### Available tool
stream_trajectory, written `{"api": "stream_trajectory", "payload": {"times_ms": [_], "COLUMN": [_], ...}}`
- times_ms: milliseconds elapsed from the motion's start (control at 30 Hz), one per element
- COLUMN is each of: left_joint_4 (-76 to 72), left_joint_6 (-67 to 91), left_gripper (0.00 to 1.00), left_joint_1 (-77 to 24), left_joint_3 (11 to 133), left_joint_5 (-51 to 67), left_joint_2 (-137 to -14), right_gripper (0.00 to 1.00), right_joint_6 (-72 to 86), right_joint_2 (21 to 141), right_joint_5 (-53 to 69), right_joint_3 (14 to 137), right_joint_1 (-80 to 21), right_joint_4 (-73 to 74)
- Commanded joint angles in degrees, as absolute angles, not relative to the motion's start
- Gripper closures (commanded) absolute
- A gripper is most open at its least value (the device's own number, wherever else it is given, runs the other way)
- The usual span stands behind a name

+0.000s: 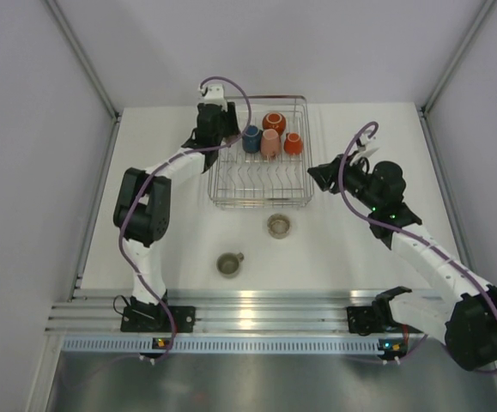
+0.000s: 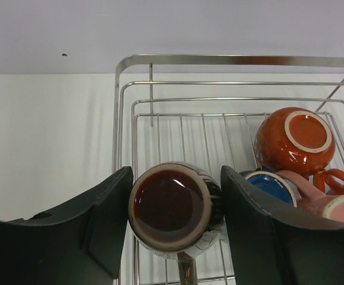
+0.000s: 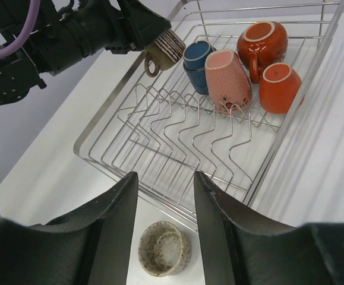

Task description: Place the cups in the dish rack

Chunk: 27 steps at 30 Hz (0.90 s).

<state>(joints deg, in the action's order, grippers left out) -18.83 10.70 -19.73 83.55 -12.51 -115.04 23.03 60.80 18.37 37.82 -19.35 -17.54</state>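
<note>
My left gripper point(image 2: 176, 173) is shut on a dark cup point(image 2: 170, 205) with a pale rim, which hangs over the far left corner of the dish rack point(image 2: 219, 59). From the right wrist view that cup point(image 3: 164, 50) hangs mouth-sideways above the rack's left rim. A dark blue cup point(image 1: 251, 139), a pink cup point(image 1: 270, 143) and two orange cups point(image 1: 274, 122) point(image 1: 293, 143) sit upside down at the rack's far end. My right gripper point(image 3: 166, 176) is open, hovering beside the rack's right side; a speckled beige cup point(image 3: 163, 248) is on the table just outside the rack's near edge.
A second beige-grey cup point(image 1: 229, 263) stands on the table nearer the arm bases, handle to the right. The rack's near rows of prongs point(image 3: 177, 119) hold nothing. The left arm point(image 1: 145, 206) reaches along the rack's left side.
</note>
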Motion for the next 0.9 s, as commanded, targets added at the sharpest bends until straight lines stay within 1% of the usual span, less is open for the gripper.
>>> {"api": "stream_trajectory", "payload": {"times_ms": [0,400,633,867], "left_joint_4": [-22.85,-21.62,-21.53,-21.18], "left_joint_6": [9.58,9.84,8.97,7.3], "left_gripper": [1.0,1.0,1.0,1.0], "left_joint_1": [-19.95,-19.86,-19.86,-19.86], "left_joint_3": [87.19,90.0,88.77,86.05], "left_joint_5": [-11.78,-11.95,-12.3,-15.02], "left_joint_2": [-116.62,-123.3,-124.8,-124.54], "right_gripper": [0.57,0.58,0.58,0.58], "right_joint_6": [23.03,23.03,23.2,23.91], "right_joint_2": [59.41,59.59,59.85,60.2], "right_joint_5": [19.69,20.57,21.01,21.45], "right_joint_3": [37.27,36.91,36.74,36.21], "right_joint_1": [-17.67,-16.17,-15.91,-15.82], "right_joint_4": [-18.99,-18.54,-18.81,-19.69]}}
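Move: The left gripper holds the upturned brown cup over the rack's back left corner. The free spot for it is some 10 cm below, about 2 cm ahead and 1 cm right. The blue cup stands about 10 cm right and 2 cm ahead, 7 cm lower. At that height, the pink cup is 16 cm right and 1 cm ahead, and the orange round cup 17 cm right and 8 cm ahead. From the right gripper, the spot is roughly 24 cm ahead, 26 cm left and 16 cm down. Lower the left gripper about 5 cm, easing it some 2 cm forward and a touch right, to bring the upturned brown cup down into the rack between the left rail and the blue cup. Do most of the sinking early, then hold there. Keep the hand nearly level and the fingers pinched on the cup's sides. ##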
